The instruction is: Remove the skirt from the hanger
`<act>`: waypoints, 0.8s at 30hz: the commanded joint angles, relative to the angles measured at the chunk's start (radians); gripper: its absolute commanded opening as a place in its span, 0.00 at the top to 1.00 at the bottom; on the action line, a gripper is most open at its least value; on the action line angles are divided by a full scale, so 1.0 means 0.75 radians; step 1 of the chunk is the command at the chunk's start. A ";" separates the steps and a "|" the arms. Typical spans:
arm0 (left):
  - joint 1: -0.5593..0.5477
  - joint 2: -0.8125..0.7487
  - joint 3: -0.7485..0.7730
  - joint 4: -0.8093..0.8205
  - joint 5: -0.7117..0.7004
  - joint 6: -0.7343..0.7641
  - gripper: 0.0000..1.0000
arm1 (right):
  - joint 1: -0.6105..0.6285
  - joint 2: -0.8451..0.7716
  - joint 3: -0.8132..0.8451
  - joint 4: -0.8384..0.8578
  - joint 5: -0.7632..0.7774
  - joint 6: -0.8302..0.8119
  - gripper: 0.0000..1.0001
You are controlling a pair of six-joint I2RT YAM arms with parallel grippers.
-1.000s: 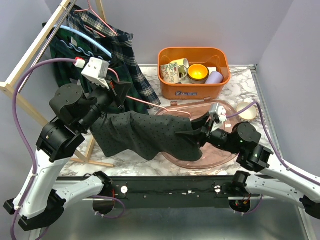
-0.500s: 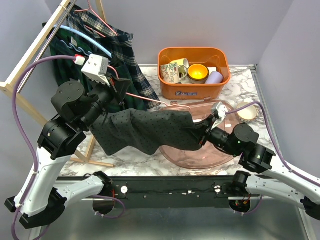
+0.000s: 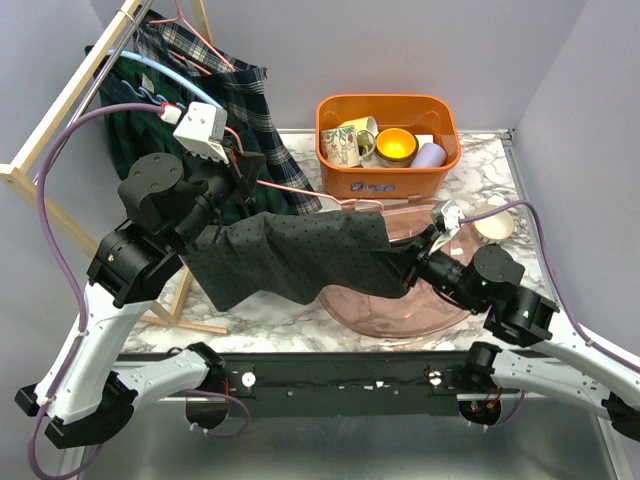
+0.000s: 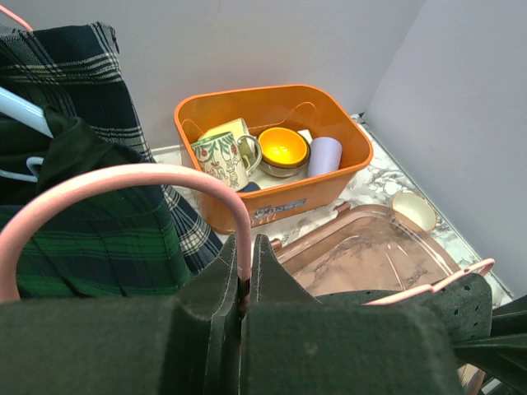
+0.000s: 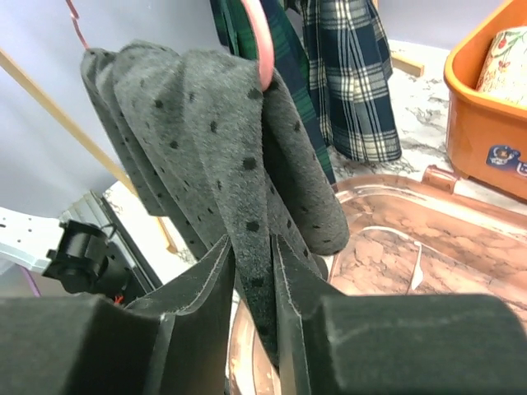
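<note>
A dark grey dotted skirt [image 3: 300, 255] hangs stretched between my two arms, above the table. It is still on a pink hanger [image 3: 300, 196]. My left gripper [image 3: 243, 178] is shut on the hanger's pink hook [image 4: 156, 177], seen up close in the left wrist view, jaws pinching the wire [image 4: 243, 267]. My right gripper [image 3: 405, 262] is shut on a fold of the skirt [image 5: 247, 206]; the right wrist view shows the cloth squeezed between the pads, with the pink hanger [image 5: 262, 41] above it.
An orange bin [image 3: 388, 172] with mugs and bowls stands at the back. A pink translucent tray [image 3: 425, 310] lies under the skirt's right end. Plaid skirts [image 3: 235, 130] hang on a wooden rack [image 3: 55, 120] at left. A small bowl [image 3: 492, 222] sits right.
Both arms have moved slightly away from the near edge; the skirt is pulled tauter, its right end now over the tray's far side.
</note>
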 commanded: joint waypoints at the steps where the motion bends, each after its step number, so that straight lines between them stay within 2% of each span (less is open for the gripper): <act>1: -0.006 -0.005 0.038 0.133 -0.047 -0.006 1.00 | 0.008 0.019 0.082 -0.022 0.036 -0.014 0.77; 3: -0.006 -0.005 0.030 0.140 -0.047 -0.008 1.00 | 0.006 0.029 0.086 -0.018 0.048 -0.024 0.99; 5: -0.006 -0.003 0.026 0.146 -0.057 -0.006 1.00 | 0.008 0.037 0.080 -0.016 0.076 -0.024 0.99; 7: -0.006 0.003 0.030 0.152 -0.086 0.004 1.00 | 0.006 0.009 0.057 -0.018 0.195 -0.014 0.99; 12: -0.006 0.046 0.140 0.109 -0.337 0.059 1.00 | 0.006 -0.108 0.012 -0.116 0.646 0.048 0.99; 15: -0.006 0.075 0.210 0.105 -0.397 0.088 1.00 | 0.006 -0.190 0.006 -0.167 0.780 0.064 0.99; 20: -0.004 0.099 0.284 0.127 -0.403 0.121 1.00 | 0.008 -0.259 0.061 -0.200 0.848 0.019 0.99; 24: -0.006 0.091 0.312 0.133 -0.389 0.116 1.00 | 0.008 -0.292 0.182 -0.033 0.670 -0.128 0.99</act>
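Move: My left hand already grips the hanger by its hook; the dark dotted skirt's middle sits about 7 cm to its right, 4 cm back and 17 cm below. The skirt's near edge is already between my half-open right fingers, its middle about 16 cm to that hand's left and 3 cm ahead. From my right hand, the hanger's free end is roughly 7 cm ahead, 3 cm left and 7 cm up, while the pink lid's middle lies 12 cm ahead, 5 cm right and 32 cm below. I shut my right fingers on the skirt's edge first, rising a little, then draw the cloth about 10 cm to the right, away from the hanger's hook, edging some 3 cm forward and 4 cm up while the hand swings clockwise nearly 30 degrees. My left hand keeps its pinch on the hook and, mostly later on, lifts about 4 cm, easing forward and turning slightly counter-clockwise. ##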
